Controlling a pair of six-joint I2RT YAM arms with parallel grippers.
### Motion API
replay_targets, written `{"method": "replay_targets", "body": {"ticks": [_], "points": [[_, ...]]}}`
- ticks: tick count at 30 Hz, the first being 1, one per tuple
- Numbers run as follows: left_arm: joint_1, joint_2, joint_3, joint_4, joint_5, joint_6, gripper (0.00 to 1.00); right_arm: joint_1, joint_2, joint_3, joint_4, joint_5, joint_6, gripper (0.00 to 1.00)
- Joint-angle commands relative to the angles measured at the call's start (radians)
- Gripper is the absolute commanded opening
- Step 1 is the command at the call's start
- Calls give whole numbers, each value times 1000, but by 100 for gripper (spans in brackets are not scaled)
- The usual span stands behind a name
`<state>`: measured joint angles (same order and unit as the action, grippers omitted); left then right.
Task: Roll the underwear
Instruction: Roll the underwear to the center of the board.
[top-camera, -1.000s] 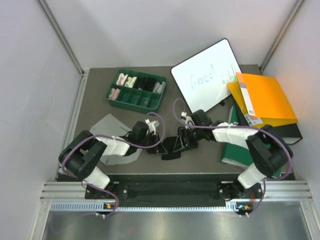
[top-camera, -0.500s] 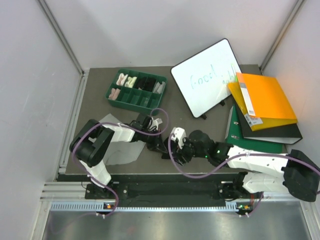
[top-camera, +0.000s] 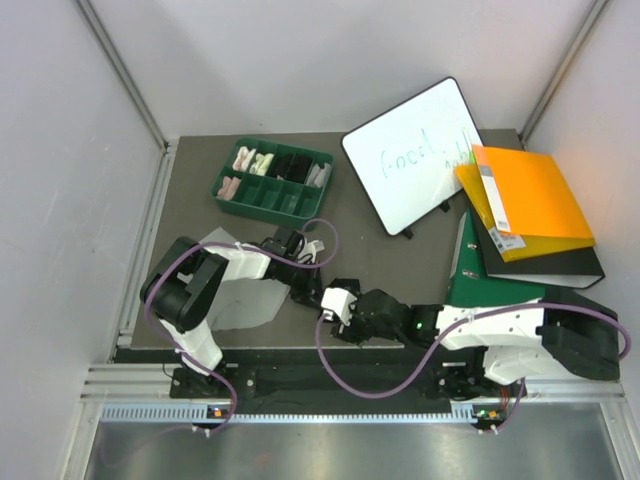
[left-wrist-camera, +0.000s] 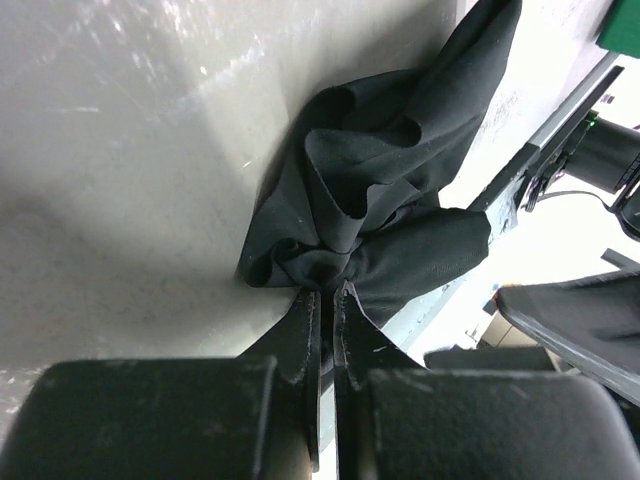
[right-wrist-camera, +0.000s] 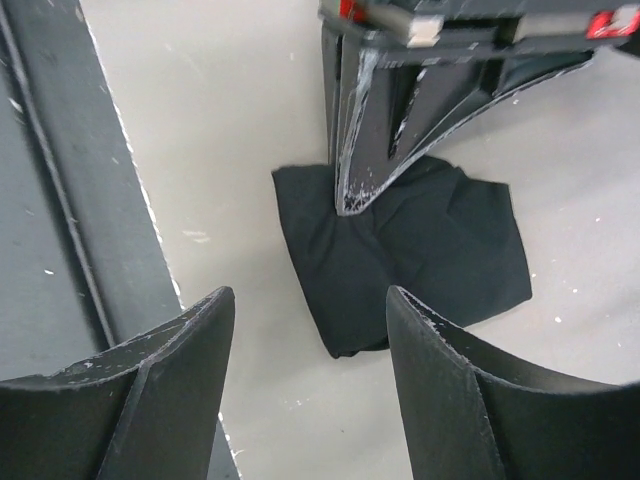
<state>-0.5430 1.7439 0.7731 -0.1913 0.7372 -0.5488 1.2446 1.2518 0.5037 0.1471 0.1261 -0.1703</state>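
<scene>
The black underwear (left-wrist-camera: 370, 200) lies bunched on the table, and my left gripper (left-wrist-camera: 328, 292) is shut on its near edge. In the right wrist view the same black underwear (right-wrist-camera: 420, 250) is a folded bundle with the left gripper's fingers (right-wrist-camera: 365, 150) pinching its top. My right gripper (right-wrist-camera: 310, 295) stands open just short of it, nothing between the fingers. From above, the left gripper (top-camera: 308, 290) and right gripper (top-camera: 325, 312) meet near the table's front, mostly covering the black piece. The light grey underwear (top-camera: 240, 305) lies flat under the left arm.
A green tray (top-camera: 300, 205) with small cloth rolls stands at the back left. A whiteboard (top-camera: 410, 150), an orange folder (top-camera: 530, 200) and a green binder (top-camera: 490, 285) fill the right side. The table's front rail (right-wrist-camera: 60, 200) runs close beside the right gripper.
The right arm has swung down from over the table to low along the front edge, and its jaws now face the black underwear. The left gripper stayed shut on the cloth.
</scene>
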Motion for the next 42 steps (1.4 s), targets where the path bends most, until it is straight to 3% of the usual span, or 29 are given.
{"method": "replay_targets", "body": {"ticks": [1,15,24,28,30,31,35,38,42], "points": [[2,37,-11,-125,-98,62,0,24,54,7,75,55,-58,62],[2,42,-12,-122,-91,70,0,26,212,16,111,87,-84,56],[2,37,-12,-117,-85,72,0,24,278,19,106,95,-66,26],[2,26,-11,-115,-90,69,0,24,293,47,46,31,-54,0],[2,16,-11,-105,-102,63,0,24,293,70,-10,-23,-29,0],[2,-3,-9,-102,-114,59,3,24,291,81,-30,-42,-18,0],[3,-70,-21,-79,-183,30,36,-5,284,157,-144,-175,54,0],[9,-128,-40,-57,-226,7,47,-59,264,174,-190,-277,130,0],[28,-210,-75,-50,-274,-7,53,-146,255,193,-210,-399,193,0]]}}
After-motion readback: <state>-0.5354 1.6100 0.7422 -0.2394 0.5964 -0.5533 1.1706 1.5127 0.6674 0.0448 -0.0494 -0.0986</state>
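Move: The underwear, a small black bundle, has its middle about 4 cm ahead of the open right hand, 3 cm to its left and 5 cm below. From the left hand, already shut on its left end, that middle is about 4 cm to the right and 1 cm ahead. From the right hand, a grey sheet lies some 24 cm left and 7 cm ahead, and the green tray about 30 cm ahead and 16 cm left. Lower the open right gripper about 4.5 cm, easing forward some 2 cm, over the near right end of the underwear and pinch it. Hold still with the left until then; afterwards open it wide, letting go with a small lift leftward and forward. Meanwhile draw the pinched end back about 2 cm and slightly left, turning the right wrist some 20 degrees. ##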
